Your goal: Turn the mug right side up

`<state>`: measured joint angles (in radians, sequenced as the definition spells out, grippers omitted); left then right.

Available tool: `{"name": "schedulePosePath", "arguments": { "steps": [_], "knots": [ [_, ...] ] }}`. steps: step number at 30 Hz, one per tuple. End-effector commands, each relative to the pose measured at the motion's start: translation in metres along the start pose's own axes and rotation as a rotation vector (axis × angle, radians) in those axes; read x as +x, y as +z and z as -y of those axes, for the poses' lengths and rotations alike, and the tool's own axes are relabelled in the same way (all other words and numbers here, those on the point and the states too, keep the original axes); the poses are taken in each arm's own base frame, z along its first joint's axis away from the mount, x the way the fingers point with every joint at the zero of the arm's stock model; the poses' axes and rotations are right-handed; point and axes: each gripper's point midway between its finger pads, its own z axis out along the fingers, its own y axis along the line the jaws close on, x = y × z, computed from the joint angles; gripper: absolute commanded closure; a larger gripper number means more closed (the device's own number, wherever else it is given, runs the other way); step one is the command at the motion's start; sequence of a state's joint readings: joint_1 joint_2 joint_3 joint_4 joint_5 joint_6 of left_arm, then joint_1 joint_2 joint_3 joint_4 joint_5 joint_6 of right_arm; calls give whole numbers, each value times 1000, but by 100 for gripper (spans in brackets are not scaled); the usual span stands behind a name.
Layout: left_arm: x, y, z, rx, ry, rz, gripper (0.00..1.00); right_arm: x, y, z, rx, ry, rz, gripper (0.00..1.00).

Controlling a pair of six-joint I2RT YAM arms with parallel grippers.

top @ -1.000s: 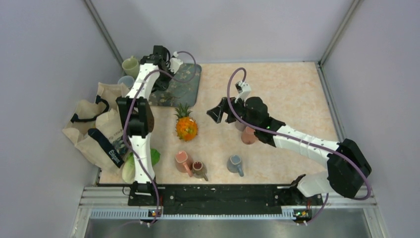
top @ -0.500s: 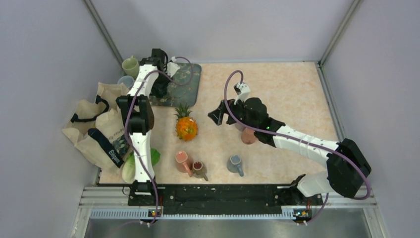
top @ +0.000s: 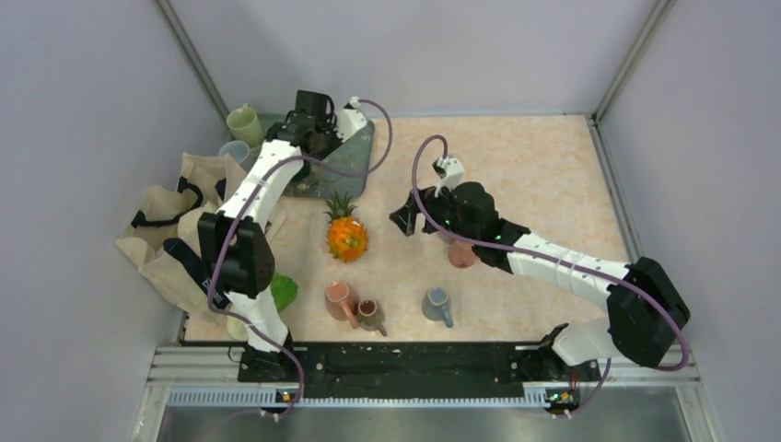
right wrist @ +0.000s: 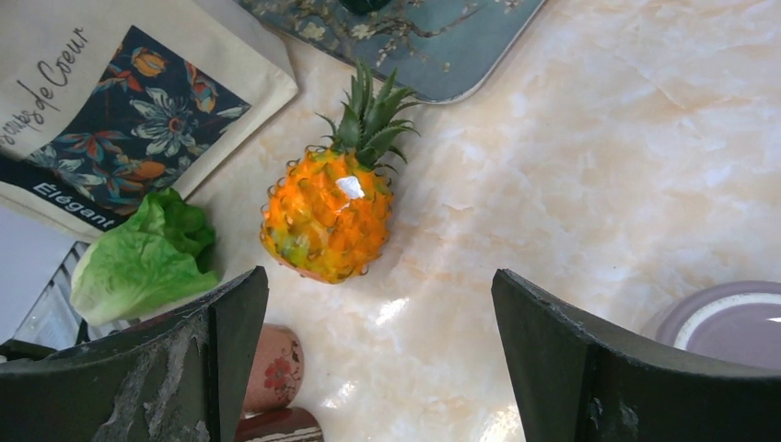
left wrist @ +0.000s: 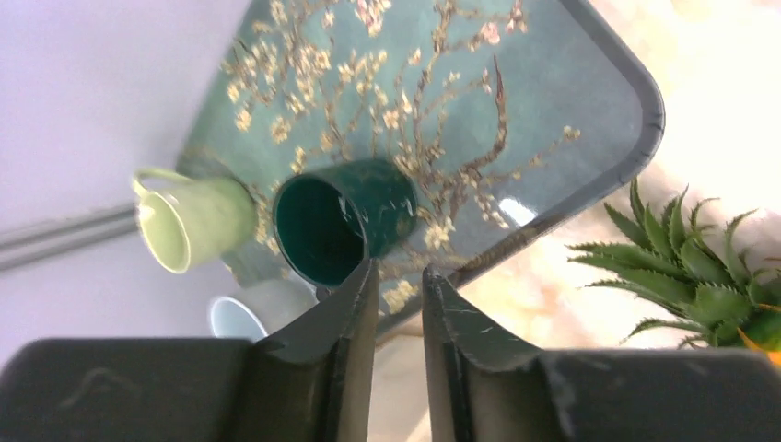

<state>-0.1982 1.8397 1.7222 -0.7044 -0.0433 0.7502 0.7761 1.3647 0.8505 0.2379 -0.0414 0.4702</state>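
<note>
A dark green mug (left wrist: 336,221) stands on the corner of the blossom-patterned tray (left wrist: 553,110), its mouth facing up toward the left wrist camera. My left gripper (left wrist: 398,276) hovers above it, apart from it; the jaws stand a narrow gap apart with nothing between them. From the top view the left gripper (top: 318,120) sits over the tray (top: 350,161) and hides the mug. My right gripper (right wrist: 378,276) is wide open and empty above bare table, near the pineapple (right wrist: 327,216). It also shows in the top view as the right gripper (top: 405,216).
A pale green mug (top: 243,122) and a light blue mug (top: 235,150) stand left of the tray. Tote bags (top: 175,230) and lettuce (top: 281,293) lie at the left. Pink (top: 339,299), brown (top: 370,313) and blue-grey (top: 437,304) mugs sit near the front. A salmon mug (top: 462,253) lies under the right arm.
The left gripper has let go of the green mug and lifted up and to the right, its jaws now closing. The right arm has barely moved.
</note>
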Motion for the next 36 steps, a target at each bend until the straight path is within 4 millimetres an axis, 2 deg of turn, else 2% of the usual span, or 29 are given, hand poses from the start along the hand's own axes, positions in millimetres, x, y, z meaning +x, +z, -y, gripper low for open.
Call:
{"name": "schedulePosePath", "arguments": {
  "steps": [1, 4, 11, 14, 18, 20, 26, 29, 31, 33, 36],
  "knots": [
    [15, 34, -7, -87, 110, -100, 80, -7, -8, 2, 19, -41, 33, 10],
    [41, 54, -8, -88, 136, -244, 99, -6, -12, 9, 51, -49, 42, 9],
    [70, 95, -9, -86, 157, -348, 100, -8, -21, 16, 88, -53, 62, 9],
    [83, 109, -20, -106, 152, -378, 100, -10, -23, 18, 99, -58, 68, 9],
    [109, 124, -43, -165, 178, -431, 100, -13, -25, 21, 121, -69, 78, 9],
    [115, 132, -55, -187, 176, -420, 100, -14, -26, 24, 134, -73, 82, 9],
    [106, 154, -93, -283, 180, -332, 100, -16, -24, 28, 159, -81, 83, 9],
    [105, 160, -133, -416, 167, -286, 100, -16, -22, 28, 165, -84, 67, 9],
    [100, 166, -150, -459, 161, -255, 100, -16, -22, 29, 175, -84, 61, 9],
    [110, 169, -171, -494, 137, -253, 100, -17, -24, 30, 187, -84, 57, 9],
    [111, 178, -186, -534, 149, -237, 100, -17, -27, 34, 212, -85, 53, 9]
  ]
}}
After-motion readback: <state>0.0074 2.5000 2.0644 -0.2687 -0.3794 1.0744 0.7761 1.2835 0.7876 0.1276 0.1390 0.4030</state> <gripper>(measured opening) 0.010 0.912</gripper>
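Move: On the tray, the dark green mug stands already upright, about 7 cm ahead of the left hand, 6 cm to its left and 15 cm lower. At that same low level, the light green mug is some 17 cm ahead and 20 cm left, the pale mug 10 cm ahead and 21 cm left, and the pineapple 12 cm back and 8 cm right. From the right hand the dark green mug lies roughly 25 cm ahead, 30 cm left. Shutting its half-open, empty fingers, the left hand sinks some 15 cm beside the dark green mug, edging left, then stays low and pushes it with the closed fingertips forward and left, about 12 cm each way, towards the far left corner of the tray. The wrist rolls some 25 degrees, left side rising. The right hand, open and empty, drifts about 5 cm right. ##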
